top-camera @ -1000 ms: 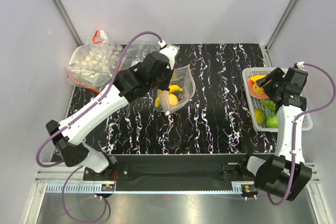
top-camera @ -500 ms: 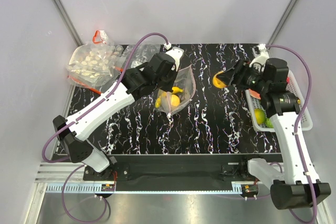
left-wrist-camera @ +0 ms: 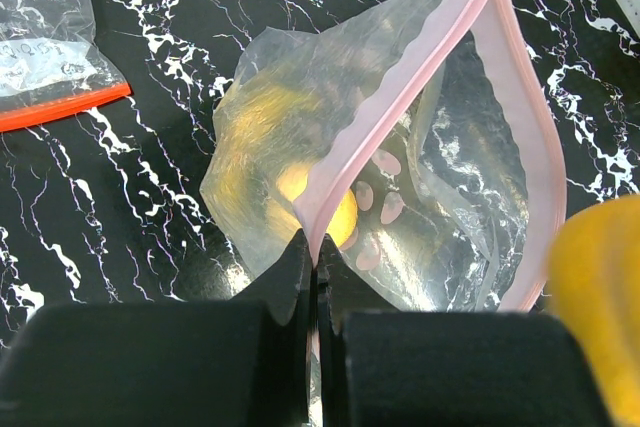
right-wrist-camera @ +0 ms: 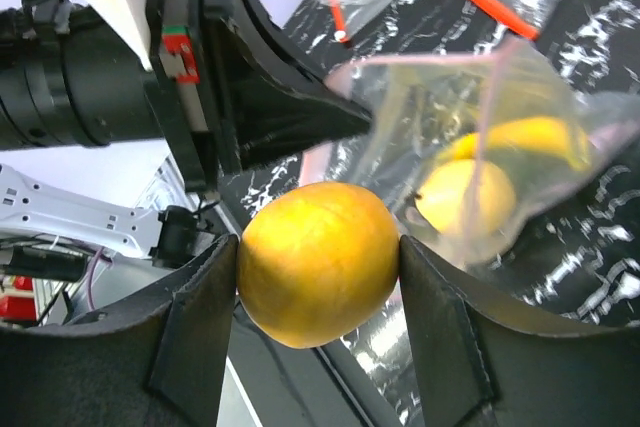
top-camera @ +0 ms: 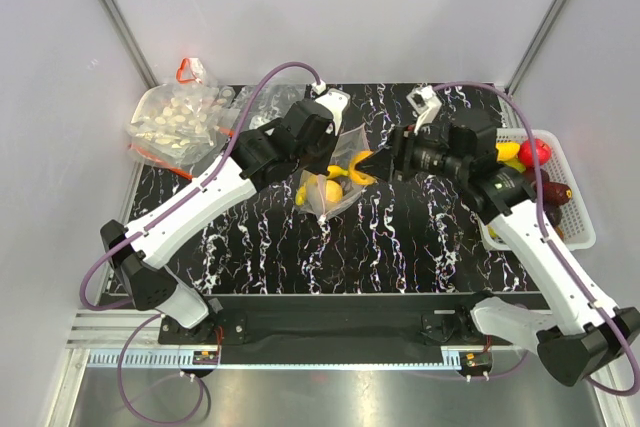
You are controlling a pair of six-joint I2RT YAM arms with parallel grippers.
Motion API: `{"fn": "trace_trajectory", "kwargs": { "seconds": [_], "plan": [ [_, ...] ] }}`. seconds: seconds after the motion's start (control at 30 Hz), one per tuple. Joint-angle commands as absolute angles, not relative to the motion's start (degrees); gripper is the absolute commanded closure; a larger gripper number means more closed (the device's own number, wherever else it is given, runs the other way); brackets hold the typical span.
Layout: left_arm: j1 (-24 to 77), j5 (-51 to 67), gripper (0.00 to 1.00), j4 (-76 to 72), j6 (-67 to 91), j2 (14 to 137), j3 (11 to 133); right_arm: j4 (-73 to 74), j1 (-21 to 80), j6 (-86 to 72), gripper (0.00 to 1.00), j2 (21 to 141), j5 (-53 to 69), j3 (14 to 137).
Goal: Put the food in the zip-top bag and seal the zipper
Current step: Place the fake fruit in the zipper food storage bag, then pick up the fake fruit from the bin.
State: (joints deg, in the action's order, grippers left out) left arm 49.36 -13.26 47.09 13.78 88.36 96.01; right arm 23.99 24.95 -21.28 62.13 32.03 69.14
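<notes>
The zip-top bag (top-camera: pixel 345 187) hangs over the middle of the table. My left gripper (left-wrist-camera: pixel 315 265) is shut on its pink-red zipper (left-wrist-camera: pixel 425 72) and holds the mouth open. Two yellow pieces of food (right-wrist-camera: pixel 465 197) lie inside the bag (left-wrist-camera: pixel 440 177). My right gripper (right-wrist-camera: pixel 318 265) is shut on a round orange-yellow fruit (right-wrist-camera: pixel 318 262). In the top view this fruit (top-camera: pixel 362 167) sits right at the bag's mouth, beside my left gripper (top-camera: pixel 328 150). More food, yellow (top-camera: pixel 508 152), red (top-camera: pixel 533 152) and dark purple (top-camera: pixel 556 192), lies in the basket.
A white mesh basket (top-camera: pixel 572 232) stands at the table's right edge. A second clear bag (top-camera: pixel 178 119) with pale contents and a red strip (left-wrist-camera: pixel 60 107) lies at the back left corner. White walls enclose the table.
My right arm has swung left from the basket across the table, carrying the orange-yellow fruit up to the bag's mouth. The left gripper has kept its hold on the bag.
</notes>
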Motion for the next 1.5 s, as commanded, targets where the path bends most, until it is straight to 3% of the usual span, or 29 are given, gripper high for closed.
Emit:
{"fn": "trace_trajectory", "kwargs": {
  "seconds": [0.0, 0.2, 0.3, 0.37, 0.4, 0.5, 0.77, 1.0, 1.13, 1.2, 1.33, 1.47],
  "plan": [
    [49.48, -13.97, 1.0, 45.44, 14.41, 86.05, 98.79, 16.35, 27.68, -21.8, 0.55, 64.77, 30.6, 70.84],
    [48.87, -14.15, 1.0, 45.09, 15.29, 84.55, 98.44, 11.69, 31.29, -22.59, 0.55, 70.22, 23.84, 70.66],
    [48.34, -14.06, 1.0, 45.26, 15.64, 84.29, 98.44, 10.73, 31.9, -22.59, 0.47, 71.89, 20.41, 70.49],
    [47.55, -13.63, 1.0, 45.0, 15.91, 84.11, 98.44, 9.76, 32.17, -22.76, 0.36, 71.98, 18.64, 69.79],
    [47.29, -13.19, 1.0, 45.09, 16.0, 83.94, 98.52, 9.49, 32.17, -22.85, 0.23, 71.9, 17.24, 69.61],
    [46.23, -12.04, 1.0, 45.09, 16.43, 83.93, 98.52, 9.4, 32.34, -22.68, 0.02, 71.54, 16.7, 69.34],
    [43.95, -9.58, 1.0, 45.35, 16.44, 84.37, 98.61, 10.98, 32.43, -23.03, 0.04, 66.9, 14.51, 69.08],
    [43.59, -10.72, 1.0, 45.27, 15.56, 83.94, 98.35, 21.35, 32.34, -23.29, 0.06, 62.32, -8.56, 69.52],
    [43.51, -11.78, 1.0, 44.83, 15.38, 83.15, 97.47, 26.18, 31.91, -25.57, 0.0, 60.65, -24.32, 68.65],
    [43.59, -11.69, 1.0, 43.25, 15.12, 81.66, 96.25, 28.82, 28.32, -27.24, 0.0, 59.94, -28.02, 67.77],
    [43.51, -11.25, 1.0, 41.22, 15.12, 79.89, 94.22, 33.04, 12.42, -29.27, 0.0, 61.17, -19.0, 67.15],
    [43.51, -7.83, 1.0, 39.29, 14.5, 78.84, 92.55, 35.32, 1.78, -30.93, 0.0, 63.19, -19.42, 65.31]
  ]
}}
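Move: The right hand holds the orange, with the open bag's middle about 6 cm to its left, 4 cm ahead and some 16 cm below. Already inside, the round yellow fruit lies roughly 7 cm left and 2 cm ahead of the hand, the banana 14 cm left and 1 cm ahead, both about 22 cm down. The fruit basket's middle is some 40 cm right, 3 cm ahead and 23 cm down. From the left hand, pinching the bag's mouth, the bag's middle is about 6 cm right, level fore and aft, 10 cm down. The right fingers, still gripping the orange, carry it forward, left and slightly down, about 6 cm, over the bag's open mouth, then open wide and let go of it. The empty hand rises a few centimetres and swings some 27 cm right towards the basket, sinking on the way and turning about 70 degrees clockwise. The left hand keeps its pinch on the bag's mouth, easing it about 3 cm left and 3 cm up. ##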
